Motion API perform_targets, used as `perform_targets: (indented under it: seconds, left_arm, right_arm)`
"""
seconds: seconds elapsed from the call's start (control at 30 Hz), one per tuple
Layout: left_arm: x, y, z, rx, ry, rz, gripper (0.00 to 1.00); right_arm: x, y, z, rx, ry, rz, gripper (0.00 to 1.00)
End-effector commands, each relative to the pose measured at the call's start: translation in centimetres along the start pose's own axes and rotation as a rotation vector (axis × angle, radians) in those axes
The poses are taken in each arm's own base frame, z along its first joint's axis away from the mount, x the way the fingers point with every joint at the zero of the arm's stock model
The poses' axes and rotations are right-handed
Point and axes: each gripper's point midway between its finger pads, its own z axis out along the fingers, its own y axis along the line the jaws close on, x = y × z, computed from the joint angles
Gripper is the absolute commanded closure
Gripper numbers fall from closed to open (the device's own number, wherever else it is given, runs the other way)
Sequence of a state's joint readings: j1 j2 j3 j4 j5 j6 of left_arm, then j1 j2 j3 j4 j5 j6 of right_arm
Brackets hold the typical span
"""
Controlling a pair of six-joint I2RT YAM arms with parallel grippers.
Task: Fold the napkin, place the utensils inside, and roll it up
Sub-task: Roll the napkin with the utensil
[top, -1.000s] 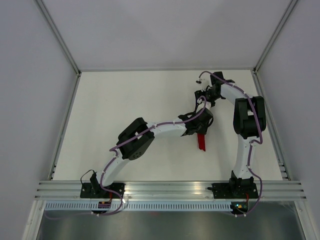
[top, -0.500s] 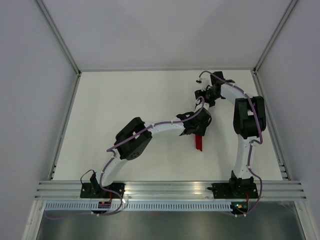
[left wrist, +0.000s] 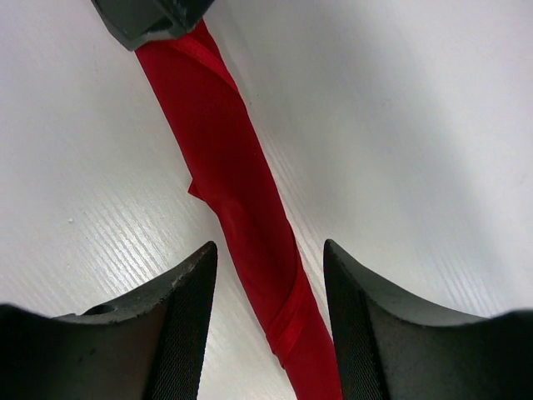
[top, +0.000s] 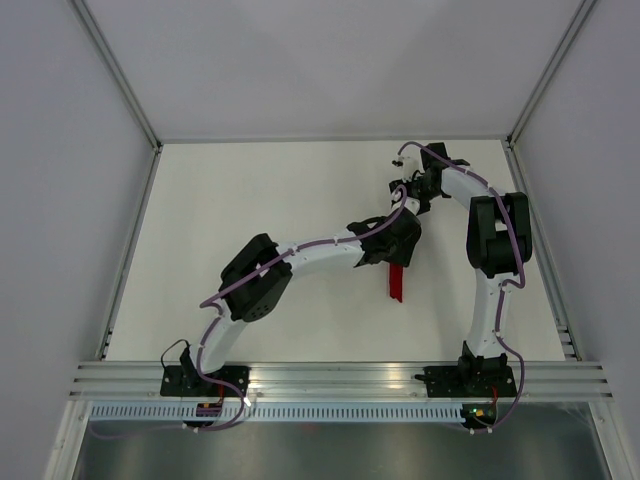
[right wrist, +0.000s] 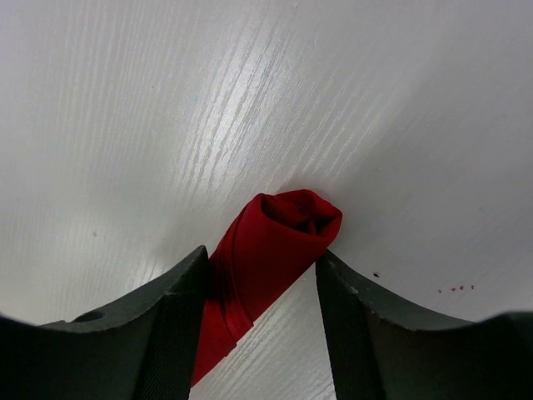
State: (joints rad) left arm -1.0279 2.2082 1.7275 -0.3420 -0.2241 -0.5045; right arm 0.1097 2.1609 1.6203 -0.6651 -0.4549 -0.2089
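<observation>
The napkin (top: pixel 397 283) is a tight red roll lying on the white table. In the left wrist view the napkin (left wrist: pixel 241 192) runs lengthwise between my left gripper's (left wrist: pixel 268 250) fingers, with bare table showing on both sides of it, so this gripper is open. My left gripper (top: pixel 398 258) hovers over the roll's middle. My right gripper (right wrist: pixel 260 254) is open and straddles the far end of the napkin (right wrist: pixel 266 250), which lies aslant, leaning on one finger and reaching the other's tip. No utensils are in view.
The right gripper's finger (left wrist: pixel 150 21) covers the roll's far end in the left wrist view. Both arms crowd the table's right half (top: pixel 450 300). Metal frame rails (top: pixel 130 250) border the table, with grey walls behind.
My left gripper's jaws have spread apart and come off the roll, and the left arm's elbow has swung left. The right gripper has stayed put.
</observation>
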Motion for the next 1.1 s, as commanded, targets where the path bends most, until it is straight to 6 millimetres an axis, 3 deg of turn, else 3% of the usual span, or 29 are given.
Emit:
perform_targets:
  seconds: [0.0, 0.37, 0.5, 0.57, 0.6, 0.63, 0.7, 0.73, 0.77, 0.8, 0.83, 0.9, 0.93, 0.97, 1.0, 1.03, 1.07]
  left_arm:
    - [-3.5, -1.2, -3.0, 0.070, -0.078, 0.018, 0.41]
    - [-6.4, -0.6, -5.1, 0.097, -0.136, -0.008, 0.40]
    - [-7.8, 0.0, -6.8, 0.111, -0.169, -0.022, 0.40]
    - [-8.4, 0.7, -7.8, 0.110, -0.185, -0.032, 0.40]
    - [-7.8, 1.4, -8.0, 0.100, -0.174, -0.028, 0.40]
    - [-9.0, 1.6, -9.9, 0.110, -0.211, -0.031, 0.40]
    - [-8.2, 3.5, -11.0, 0.094, -0.209, -0.041, 0.40]
    - [-9.2, 3.9, -13.2, 0.109, -0.247, -0.053, 0.40]
    - [-9.6, 4.9, -14.3, 0.105, -0.269, -0.066, 0.40]
    - [-8.3, 6.0, -14.4, 0.092, -0.248, -0.065, 0.39]
    - [-9.1, 6.4, -16.9, 0.103, -0.293, -0.071, 0.39]
    - [-8.7, 8.1, -18.2, 0.086, -0.305, -0.079, 0.39]
    - [-7.2, 9.2, -18.4, 0.071, -0.286, -0.079, 0.38]
    - [-7.5, 10.0, -20.1, 0.073, -0.318, -0.092, 0.38]
    - [-5.9, 10.8, -20.1, 0.064, -0.297, -0.092, 0.37]
    - [-5.5, 11.6, -20.6, 0.054, -0.301, -0.100, 0.37]
    - [-5.6, 11.8, -22.1, 0.063, -0.332, -0.104, 0.37]
  right_arm:
    - [-1.9, 0.5, -1.8, 0.022, -0.049, -0.024, 0.39]
    - [-4.6, 1.9, -4.5, -0.003, -0.110, -0.070, 0.30]
    - [-5.9, 2.2, -6.2, 0.000, -0.154, -0.075, 0.28]
    - [-6.9, 2.9, -7.9, -0.023, -0.201, -0.077, 0.27]
    - [-7.2, 2.6, -8.7, -0.031, -0.222, -0.068, 0.27]
    - [-7.8, 3.1, -10.1, -0.043, -0.257, -0.072, 0.27]
    - [-8.1, 2.7, -12.0, -0.049, -0.301, -0.045, 0.26]
    - [-8.8, 3.1, -14.0, -0.041, -0.351, -0.057, 0.26]
    - [-8.5, 3.2, -14.6, -0.047, -0.364, -0.050, 0.26]
    - [-8.5, 1.8, -16.2, -0.020, -0.406, -0.027, 0.26]
    - [-8.7, 2.2, -18.5, 0.002, -0.458, -0.046, 0.25]
    - [-7.4, 1.6, -19.9, 0.032, -0.487, -0.023, 0.24]
    - [-7.5, 1.3, -22.8, 0.077, -0.562, -0.042, 0.23]
    - [-6.1, 0.9, -22.7, 0.088, -0.560, -0.018, 0.21]
    - [-5.5, -0.4, -24.1, 0.138, -0.594, -0.007, 0.20]
    - [-5.0, 0.1, -25.9, 0.171, -0.633, -0.018, 0.19]
    - [-3.5, -0.3, -25.4, 0.193, -0.617, 0.007, 0.18]
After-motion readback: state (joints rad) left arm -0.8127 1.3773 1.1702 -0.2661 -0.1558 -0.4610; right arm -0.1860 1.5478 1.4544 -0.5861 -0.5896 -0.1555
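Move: The rolled napkin lies lengthwise, pointing away from the bases. Its middle is about 2 cm ahead of the left hand point, with no sideways offset, and some 4 cm below it. From the right hand, that middle is about 11 cm back, level sideways and only 1 cm below; the right fingers straddle the roll's far end, which is itself about 14 cm ahead of the left hand. Nothing else lies nearby. Open the right gripper wider to free the roll's far end, lift it nearly straight up, then swing it out to the right while still climbing, some 22 cm up in all, tilting the fingers forward about 30 degrees. Bring the left gripper, already clear above the roll, up first, then sharply left and up, about 17 cm each way, its fingers staying open. ##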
